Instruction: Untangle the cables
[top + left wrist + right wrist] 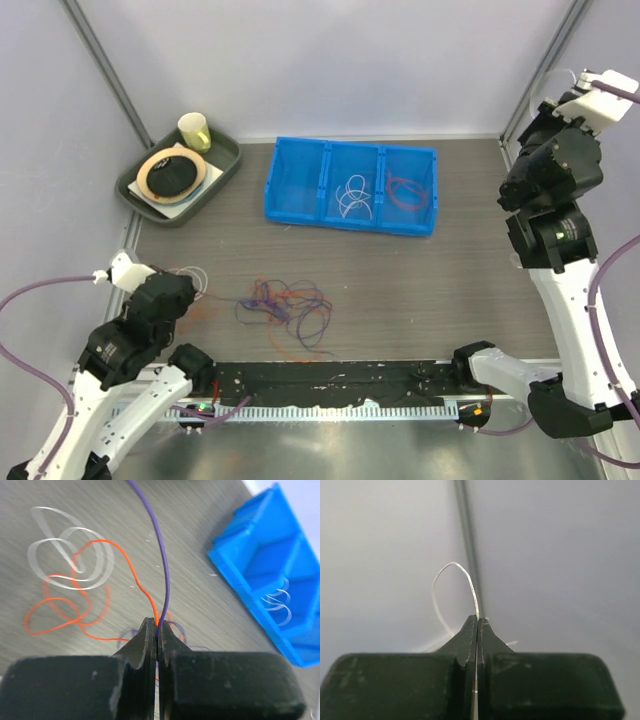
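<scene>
A tangle of purple and orange cables lies on the table in front of the arms. My left gripper hangs low at its left end. In the left wrist view this gripper is shut on a purple cable that rises out of the fingertips. An orange cable is held there too, and a coiled white cable lies on the table beyond. My right gripper is raised high at the back right, facing the wall. There it is shut on a thin white cable that loops upward.
A blue three-compartment bin stands at the back centre, with a white cable in its middle part and a red one in its right part. A dark tray with a cup and a ring sits back left.
</scene>
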Tool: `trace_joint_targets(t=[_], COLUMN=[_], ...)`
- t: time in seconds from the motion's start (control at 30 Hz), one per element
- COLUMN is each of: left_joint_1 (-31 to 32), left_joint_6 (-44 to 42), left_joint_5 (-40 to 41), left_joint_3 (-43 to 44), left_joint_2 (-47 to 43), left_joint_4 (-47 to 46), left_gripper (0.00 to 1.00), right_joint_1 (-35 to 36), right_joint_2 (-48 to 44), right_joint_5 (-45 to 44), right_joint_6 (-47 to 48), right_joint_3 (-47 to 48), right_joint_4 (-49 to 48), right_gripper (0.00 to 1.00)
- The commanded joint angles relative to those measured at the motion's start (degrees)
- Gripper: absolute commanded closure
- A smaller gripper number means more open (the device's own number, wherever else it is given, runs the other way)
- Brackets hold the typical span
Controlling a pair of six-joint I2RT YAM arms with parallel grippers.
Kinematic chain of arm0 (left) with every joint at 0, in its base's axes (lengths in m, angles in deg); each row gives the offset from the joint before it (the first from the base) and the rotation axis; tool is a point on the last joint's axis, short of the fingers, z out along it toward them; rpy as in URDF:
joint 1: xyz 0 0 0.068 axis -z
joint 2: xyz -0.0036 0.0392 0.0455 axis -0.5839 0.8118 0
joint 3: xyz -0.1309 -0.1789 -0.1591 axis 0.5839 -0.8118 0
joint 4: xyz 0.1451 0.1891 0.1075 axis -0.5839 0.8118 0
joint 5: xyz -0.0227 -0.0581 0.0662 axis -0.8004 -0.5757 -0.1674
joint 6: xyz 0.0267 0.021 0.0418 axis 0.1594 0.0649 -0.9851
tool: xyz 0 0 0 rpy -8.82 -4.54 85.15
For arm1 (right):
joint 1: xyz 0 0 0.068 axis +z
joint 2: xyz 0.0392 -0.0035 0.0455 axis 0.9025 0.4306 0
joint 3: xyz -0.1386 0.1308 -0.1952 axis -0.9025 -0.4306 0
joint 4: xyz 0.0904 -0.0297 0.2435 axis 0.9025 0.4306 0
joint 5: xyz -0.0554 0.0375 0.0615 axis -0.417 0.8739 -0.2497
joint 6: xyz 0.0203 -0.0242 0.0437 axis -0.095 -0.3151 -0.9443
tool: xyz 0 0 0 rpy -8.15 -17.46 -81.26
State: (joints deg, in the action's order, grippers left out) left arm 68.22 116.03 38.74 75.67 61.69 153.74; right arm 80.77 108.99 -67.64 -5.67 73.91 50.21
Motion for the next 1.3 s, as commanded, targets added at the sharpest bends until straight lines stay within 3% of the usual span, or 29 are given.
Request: trace_joint_targets(t=[0.0, 0.2, 0.43, 0.63, 0.93, 1.27], left_joint_1=[-0.23, -0.23, -0.23, -0.23, -0.23, -0.23], left_joint_6=[-9.80, -13.85, -13.85, -13.41, -13.68, -12.97], left_joint_5=[-8.96, -14.25, -15.22, -16.89, -15.92, -14.34], left_joint_3=[-3.32, -4.21, -6.05, -7.28, -8.25, -8.16], left_joint_2=[-1.53, -0.74, -1.35, -0.30, 0.58, 0.67], left_joint_4=[-17.45, -20.12, -20.29, -21.44, -22.32, -22.06], left_gripper=[1.00, 1.00, 1.00, 1.00, 1.00, 1.00], right_joint_1=[-0.01, -0.01, -0.01, -0.01, 0.95, 2.36], right_joint_2=[1.87, 10.03, 20.06, 29.62, 36.15, 38.78], right_joint_5=[23.00, 41.72, 50.88, 57.21, 58.63, 57.40], right_joint_6=[-13.70, -21.08, -25.91, -30.58, -36.21, -32.08], right_joint_3=[9.21, 21.68, 38.20, 43.74, 47.36, 46.92], right_joint_4=[9.88, 12.09, 8.23, -1.70, -9.26, -9.00], right_gripper=[0.99, 0.99, 0.99, 0.99, 0.99, 0.99])
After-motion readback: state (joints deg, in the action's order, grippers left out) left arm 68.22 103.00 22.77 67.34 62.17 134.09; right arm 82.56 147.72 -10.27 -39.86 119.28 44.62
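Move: The blue bin's left compartment, where the white cable held by the right hand is to go, is about 16 cm ahead of that hand, 40 cm to its left and 48 below. The white cable already in the middle compartment is roughly 14 ahead and 27 left of the right hand; the red one in the right compartment, 15 ahead and 15 left. From the left hand, the purple-orange tangle is about 18 cm right, level fore and aft, 21 below. The loose white cable is swung high across over the blue bin: the right hand keeps it pinched and sweeps some 24 cm left, 15 forward and 13 up, turning about 65 degrees counter-clockwise, fingers tipping upward. The left hand, still gripping the purple and orange cables, eases about 7 cm right towards the tangle, turning slightly clockwise. ##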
